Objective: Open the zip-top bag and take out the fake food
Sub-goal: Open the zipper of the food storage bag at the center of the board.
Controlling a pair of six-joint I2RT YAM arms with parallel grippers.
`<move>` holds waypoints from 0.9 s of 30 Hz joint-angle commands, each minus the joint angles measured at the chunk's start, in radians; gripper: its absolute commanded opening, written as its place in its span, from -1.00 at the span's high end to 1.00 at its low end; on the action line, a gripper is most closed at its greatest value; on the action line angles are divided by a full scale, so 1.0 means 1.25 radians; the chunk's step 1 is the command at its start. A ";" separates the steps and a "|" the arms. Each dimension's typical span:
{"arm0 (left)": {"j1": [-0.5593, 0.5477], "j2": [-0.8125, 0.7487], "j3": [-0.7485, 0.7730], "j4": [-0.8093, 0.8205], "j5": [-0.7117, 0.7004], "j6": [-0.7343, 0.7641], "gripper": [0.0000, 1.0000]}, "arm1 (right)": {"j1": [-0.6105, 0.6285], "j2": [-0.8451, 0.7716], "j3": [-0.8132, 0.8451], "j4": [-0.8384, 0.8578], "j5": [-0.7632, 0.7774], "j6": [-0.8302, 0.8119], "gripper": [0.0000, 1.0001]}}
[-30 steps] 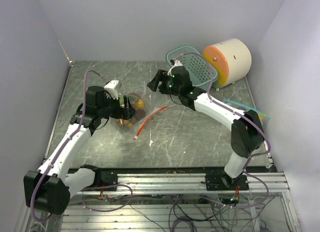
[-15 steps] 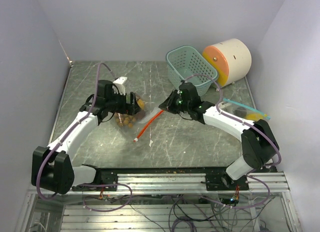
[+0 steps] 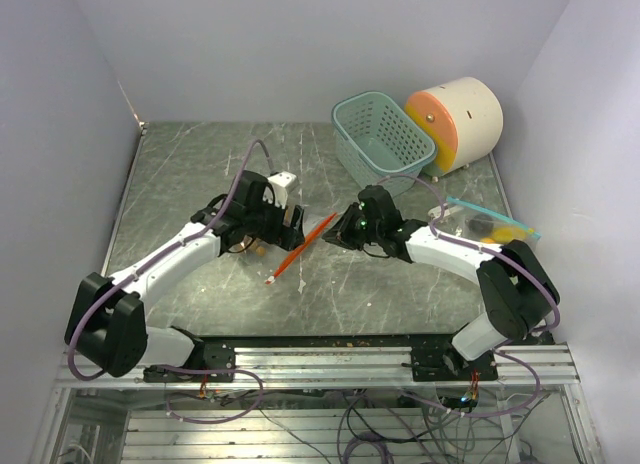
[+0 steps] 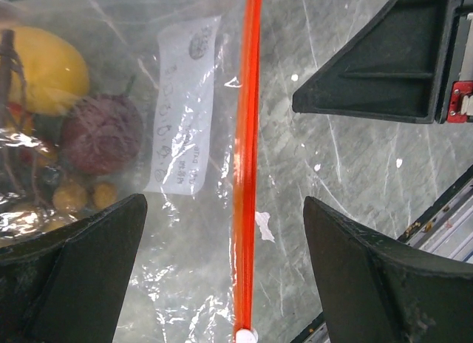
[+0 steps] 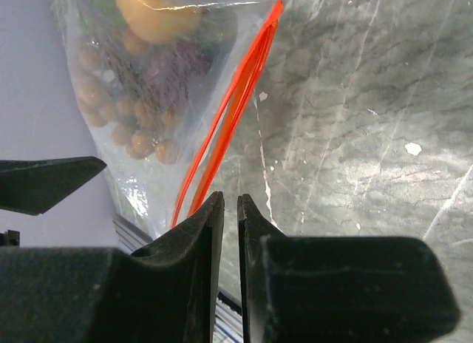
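Note:
The clear zip-top bag [image 4: 185,114] lies flat on the table, its orange zip [image 3: 298,249] running diagonally. Fake food shows through the film: a yellow fruit [image 4: 44,69], a dark red piece [image 4: 100,132], and small brown balls [image 5: 140,136]. My left gripper [image 3: 285,229] hovers open over the bag, and the zip [image 4: 244,173] runs up between its wide-apart fingers. My right gripper [image 3: 338,232] sits low at the zip's upper end, shut to a thin slit [image 5: 230,199] with nothing seen inside it. The zip [image 5: 229,114] passes behind its left finger and looks slightly parted.
A teal basket [image 3: 385,134] stands at the back right, beside a big cream cylinder with an orange face [image 3: 455,124]. A second clear bag with a blue strip [image 3: 490,224] lies by the right wall. The metal rail [image 3: 350,359] marks the near edge.
My left gripper slid right across the bag to sit over the zip. My right gripper came down from the basket to the zip's upper end and closed.

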State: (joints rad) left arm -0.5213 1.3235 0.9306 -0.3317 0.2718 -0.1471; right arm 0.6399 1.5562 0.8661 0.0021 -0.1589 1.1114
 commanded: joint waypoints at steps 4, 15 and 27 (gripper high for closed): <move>-0.048 0.017 0.026 -0.018 -0.083 0.004 -0.84 | 0.004 0.003 0.010 0.052 0.006 0.008 0.67; -0.066 0.046 0.011 0.027 -0.085 0.022 -0.61 | 0.004 -0.007 0.019 0.024 0.040 -0.003 0.70; -0.080 0.119 0.023 0.034 -0.125 0.044 -0.41 | -0.002 -0.030 0.009 0.000 0.066 -0.005 0.73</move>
State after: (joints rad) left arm -0.6090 1.4525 0.9360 -0.3229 0.1459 -0.1196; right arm 0.6407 1.5555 0.8661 0.0212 -0.1093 1.1156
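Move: The middle of the bag's red zip strip lies close under the left hand: about 1 cm ahead, 2 cm to its right and some 6 cm below. Inside the bag, the yellow fruit sits about 6 cm ahead and 5 cm left of this hand, and the small brown balls some 7 cm left and 1 cm ahead. From the right hand the strip's middle is about 5 cm left, level fore and aft, and roughly 4 cm lower. Down towards the red zip strip goes the left hand, sinking about 4.5 cm, slowly at first and faster at the end, with a slight drift to the right. Its left side rolls up some 10 degrees, and the wide-open fingers draw in by about a quarter, one on either side of the strip, still well apart. ##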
